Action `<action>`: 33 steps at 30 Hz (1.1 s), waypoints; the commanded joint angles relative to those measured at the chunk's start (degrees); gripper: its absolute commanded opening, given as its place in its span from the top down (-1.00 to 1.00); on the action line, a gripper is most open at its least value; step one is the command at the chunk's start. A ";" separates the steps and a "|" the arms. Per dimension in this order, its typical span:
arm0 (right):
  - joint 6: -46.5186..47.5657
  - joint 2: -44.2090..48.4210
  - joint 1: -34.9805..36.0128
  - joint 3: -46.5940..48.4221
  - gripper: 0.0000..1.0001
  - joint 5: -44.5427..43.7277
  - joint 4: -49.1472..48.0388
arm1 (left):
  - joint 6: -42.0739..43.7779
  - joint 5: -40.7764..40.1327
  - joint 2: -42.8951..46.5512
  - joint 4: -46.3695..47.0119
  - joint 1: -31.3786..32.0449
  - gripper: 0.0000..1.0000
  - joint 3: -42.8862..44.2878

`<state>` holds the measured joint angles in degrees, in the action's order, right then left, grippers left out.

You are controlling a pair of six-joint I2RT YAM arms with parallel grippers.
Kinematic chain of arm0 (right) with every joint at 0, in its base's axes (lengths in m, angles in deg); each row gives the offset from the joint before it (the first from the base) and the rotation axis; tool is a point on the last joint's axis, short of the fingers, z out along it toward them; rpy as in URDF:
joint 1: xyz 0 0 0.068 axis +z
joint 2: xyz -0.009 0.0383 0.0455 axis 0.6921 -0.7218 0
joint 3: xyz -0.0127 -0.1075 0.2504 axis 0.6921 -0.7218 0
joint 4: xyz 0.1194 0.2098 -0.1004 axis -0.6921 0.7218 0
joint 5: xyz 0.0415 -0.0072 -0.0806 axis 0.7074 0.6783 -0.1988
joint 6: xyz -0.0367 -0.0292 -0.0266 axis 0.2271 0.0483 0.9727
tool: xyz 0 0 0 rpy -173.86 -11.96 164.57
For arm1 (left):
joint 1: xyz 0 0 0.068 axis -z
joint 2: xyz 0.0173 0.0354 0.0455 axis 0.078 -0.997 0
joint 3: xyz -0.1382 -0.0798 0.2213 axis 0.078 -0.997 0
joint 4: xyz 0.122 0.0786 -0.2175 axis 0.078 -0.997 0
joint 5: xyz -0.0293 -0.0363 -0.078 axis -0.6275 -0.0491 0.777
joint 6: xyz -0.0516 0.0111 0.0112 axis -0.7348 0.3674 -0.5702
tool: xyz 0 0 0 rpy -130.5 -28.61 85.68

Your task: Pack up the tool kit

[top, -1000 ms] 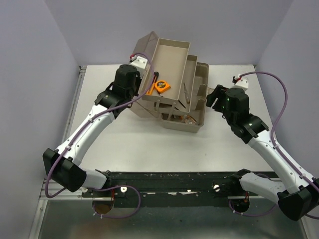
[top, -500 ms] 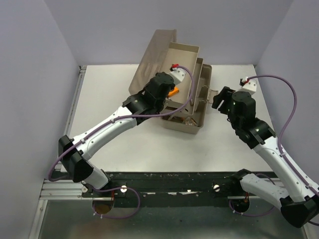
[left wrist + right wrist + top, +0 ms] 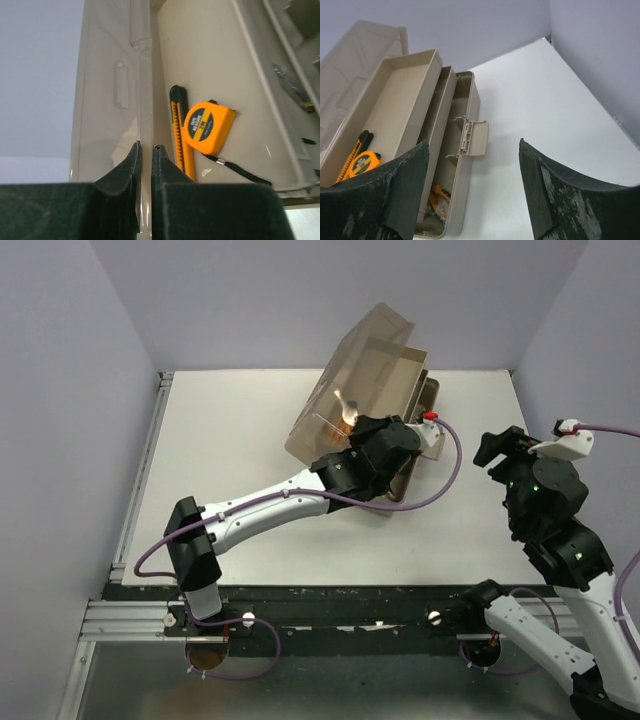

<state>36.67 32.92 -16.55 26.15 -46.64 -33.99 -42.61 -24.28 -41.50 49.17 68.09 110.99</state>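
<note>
The beige toolbox (image 3: pixel 428 392) stands at the table's back middle. Its smoky translucent lid (image 3: pixel 362 368) is tilted up over the trays. My left gripper (image 3: pixel 347 426) is shut on the lid's edge (image 3: pixel 145 100), pinching the thin plastic between both fingers. In the top tray lie an orange tape measure (image 3: pixel 208 127) and an orange-and-black utility knife (image 3: pixel 179 131). My right gripper (image 3: pixel 497 447) is open and empty, right of the box and apart from it. Its view shows the toolbox (image 3: pixel 464 175), the hanging latch (image 3: pixel 474 137), the tape measure (image 3: pixel 363 164) and orange pliers (image 3: pixel 438 196) in the bottom compartment.
White tabletop (image 3: pixel 240 460) lies left and in front of the box. Purple walls close in the back and sides. The right wall meets the table near my right gripper (image 3: pixel 473 142). A metal rail (image 3: pixel 150 440) runs along the table's left edge.
My left arm has swung far to the right, carrying the lid up and over the trays, and the trays have folded inward. My right arm has pulled back to the right, away from the box.
</note>
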 commanded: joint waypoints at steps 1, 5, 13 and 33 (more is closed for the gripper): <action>2.93 0.84 -0.26 2.44 -0.59 -3.89 4.28 | -4.04 3.90 -3.32 -3.14 5.55 0.59 3.30; 3.11 1.89 -0.26 2.79 -0.59 -4.24 5.86 | -7.89 7.22 -5.08 -5.76 10.29 0.18 5.32; 3.90 4.00 -0.26 4.46 -0.63 -4.59 7.62 | -19.78 33.66 1.67 -8.87 13.38 -0.45 1.56; -1.89 -16.38 -20.10 4.65 -1.00 31.41 0.78 | -36.64 53.90 9.25 -15.79 -9.63 -0.91 3.99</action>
<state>38.68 21.32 -27.48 32.64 -34.60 -29.49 -72.60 22.54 -30.01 37.31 63.41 108.50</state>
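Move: The left gripper still pinches the raised lid's edge. The toolbox base it shuts onto has its middle some 7 cm ahead, 5 cm right and 22 cm below; the tape measure in the upper tray lies about 6 cm ahead, 3 cm left and 11 cm down, the open latch 5 cm ahead, 15 cm right and 24 cm down. From the right gripper, the latch is roughly 13 cm ahead, 9 cm left and 27 cm below. Open the left gripper wide to release the lid edge, drawing back about 17 cm while sweeping right and slightly down. Then swing forward and left again, rising, tipping the fingers some 30 degrees down and rolling the left side down. Ease the open right gripper slightly back and up, widen it fully, then send it forward and down towards the latch. ##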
